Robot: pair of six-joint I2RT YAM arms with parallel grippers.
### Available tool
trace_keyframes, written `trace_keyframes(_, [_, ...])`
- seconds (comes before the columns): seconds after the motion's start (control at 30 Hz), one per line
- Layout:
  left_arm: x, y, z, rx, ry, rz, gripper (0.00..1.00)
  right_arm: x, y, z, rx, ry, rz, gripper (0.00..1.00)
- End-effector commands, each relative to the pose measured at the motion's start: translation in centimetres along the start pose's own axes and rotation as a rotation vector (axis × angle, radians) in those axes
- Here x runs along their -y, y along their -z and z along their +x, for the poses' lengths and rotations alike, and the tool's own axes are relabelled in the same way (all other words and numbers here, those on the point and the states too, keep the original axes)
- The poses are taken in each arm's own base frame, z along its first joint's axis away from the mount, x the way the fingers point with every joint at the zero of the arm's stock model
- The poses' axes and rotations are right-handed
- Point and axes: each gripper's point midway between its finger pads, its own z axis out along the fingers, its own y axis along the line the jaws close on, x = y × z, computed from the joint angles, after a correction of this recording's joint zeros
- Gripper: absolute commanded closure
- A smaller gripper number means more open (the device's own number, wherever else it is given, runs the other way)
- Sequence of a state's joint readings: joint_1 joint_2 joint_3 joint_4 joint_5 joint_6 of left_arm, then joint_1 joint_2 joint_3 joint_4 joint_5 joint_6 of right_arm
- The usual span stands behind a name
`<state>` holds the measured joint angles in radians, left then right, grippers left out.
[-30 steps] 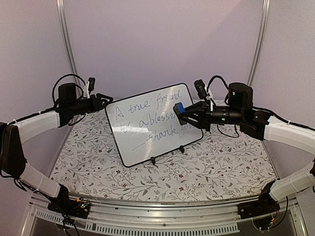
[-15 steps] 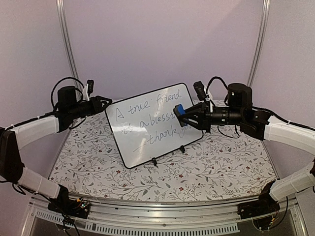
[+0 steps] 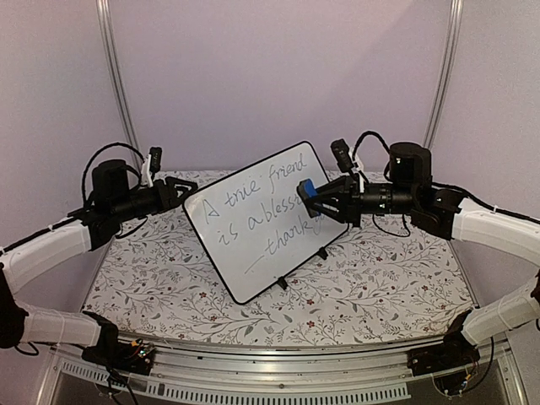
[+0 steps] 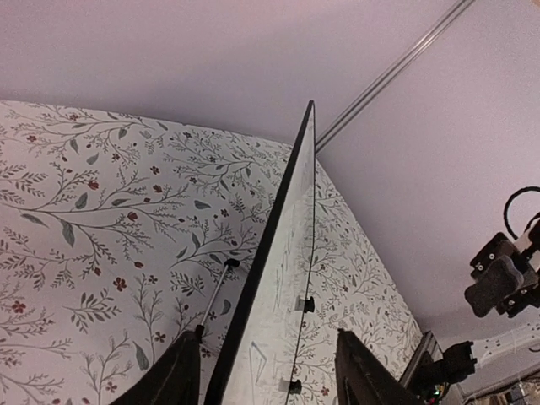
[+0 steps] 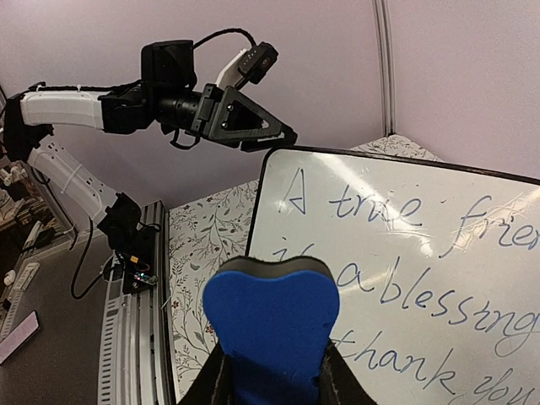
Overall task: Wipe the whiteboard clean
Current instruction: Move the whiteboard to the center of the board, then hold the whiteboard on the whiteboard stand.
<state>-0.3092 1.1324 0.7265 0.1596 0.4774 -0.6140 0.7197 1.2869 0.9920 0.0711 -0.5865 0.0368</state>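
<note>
The whiteboard point(image 3: 253, 228) stands tilted on the floral table, its writing "A true friend is a blessing thank you" facing the arms. My left gripper point(image 3: 187, 187) is at its upper left corner. In the left wrist view the board point(image 4: 283, 278) runs edge-on between the two fingers of that gripper point(image 4: 268, 371), which are half open. My right gripper point(image 3: 314, 202) is shut on a blue eraser point(image 3: 310, 187) in front of the board's right part. In the right wrist view the eraser point(image 5: 272, 325) sits in that gripper point(image 5: 270, 371) before the board point(image 5: 405, 253); whether it touches, I cannot tell.
A floral cloth point(image 3: 380, 278) covers the table. Purple walls with metal poles point(image 3: 443, 76) close in the back and sides. An aluminium rail point(image 3: 278, 359) runs along the near edge. The board's small black feet point(image 3: 283, 283) rest on the cloth.
The whiteboard has turned and tipped, its lower left corner swinging toward the near edge, with my left gripper moving at its corner. The right gripper and eraser have stayed in place.
</note>
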Motion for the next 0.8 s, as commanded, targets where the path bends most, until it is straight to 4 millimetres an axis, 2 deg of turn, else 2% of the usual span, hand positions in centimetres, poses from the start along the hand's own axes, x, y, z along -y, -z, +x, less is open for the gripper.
trace_keyframes(0.0, [0.2, 0.9, -1.8, 0.027, -0.072, -0.099, 0.38, 0.0, -0.4, -1.2, 0.014, 0.004, -0.015, 0.89])
trace_keyframes(0.1, [-2.0, 1.2, -3.4, 0.053, -0.130, -0.245, 0.19, 0.1, -0.7, -1.2, 0.008, -0.006, -0.019, 0.90])
trace_keyframes(0.17, [-3.4, 0.8, -4.0, 0.059, -0.136, -0.284, 0.15, 0.1, -0.8, -1.2, 0.007, -0.009, -0.021, 0.90])
trace_keyframes(0.3, [-3.3, -1.8, -5.1, 0.011, -0.161, -0.225, 0.15, 0.1, -0.7, -1.2, 0.004, -0.015, -0.021, 0.90])
trace_keyframes(0.43, [-3.6, -4.6, -4.6, -0.118, -0.187, -0.184, 0.16, 0.1, -0.6, -1.0, -0.005, -0.020, -0.016, 0.90])
trace_keyframes(0.57, [-2.5, -5.0, -3.8, -0.157, -0.201, -0.103, 0.17, 0.1, -0.5, -0.7, -0.013, -0.023, -0.010, 0.90])
trace_keyframes(0.77, [-2.0, -4.7, -1.7, -0.206, -0.205, -0.036, 0.19, 0.1, -0.7, -0.5, -0.015, -0.025, -0.019, 0.90])
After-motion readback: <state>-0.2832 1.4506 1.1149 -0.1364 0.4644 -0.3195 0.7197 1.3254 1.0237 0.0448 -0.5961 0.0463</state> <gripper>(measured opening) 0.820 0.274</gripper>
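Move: The left hand is at the whiteboard's upper left corner, the board's middle some 8 cm ahead, 20 cm to the right and 12 cm below. The blue eraser, held in the right gripper, is about 32 cm to the left hand's right, 5 cm nearer the base and 3 cm higher. From the right hand, the whiteboard's middle is roughly 12 cm ahead, 13 cm left and 16 cm lower. The left hand opens wide, releases the whiteboard's corner and hops about 7 cm forward, rolling left side up. ##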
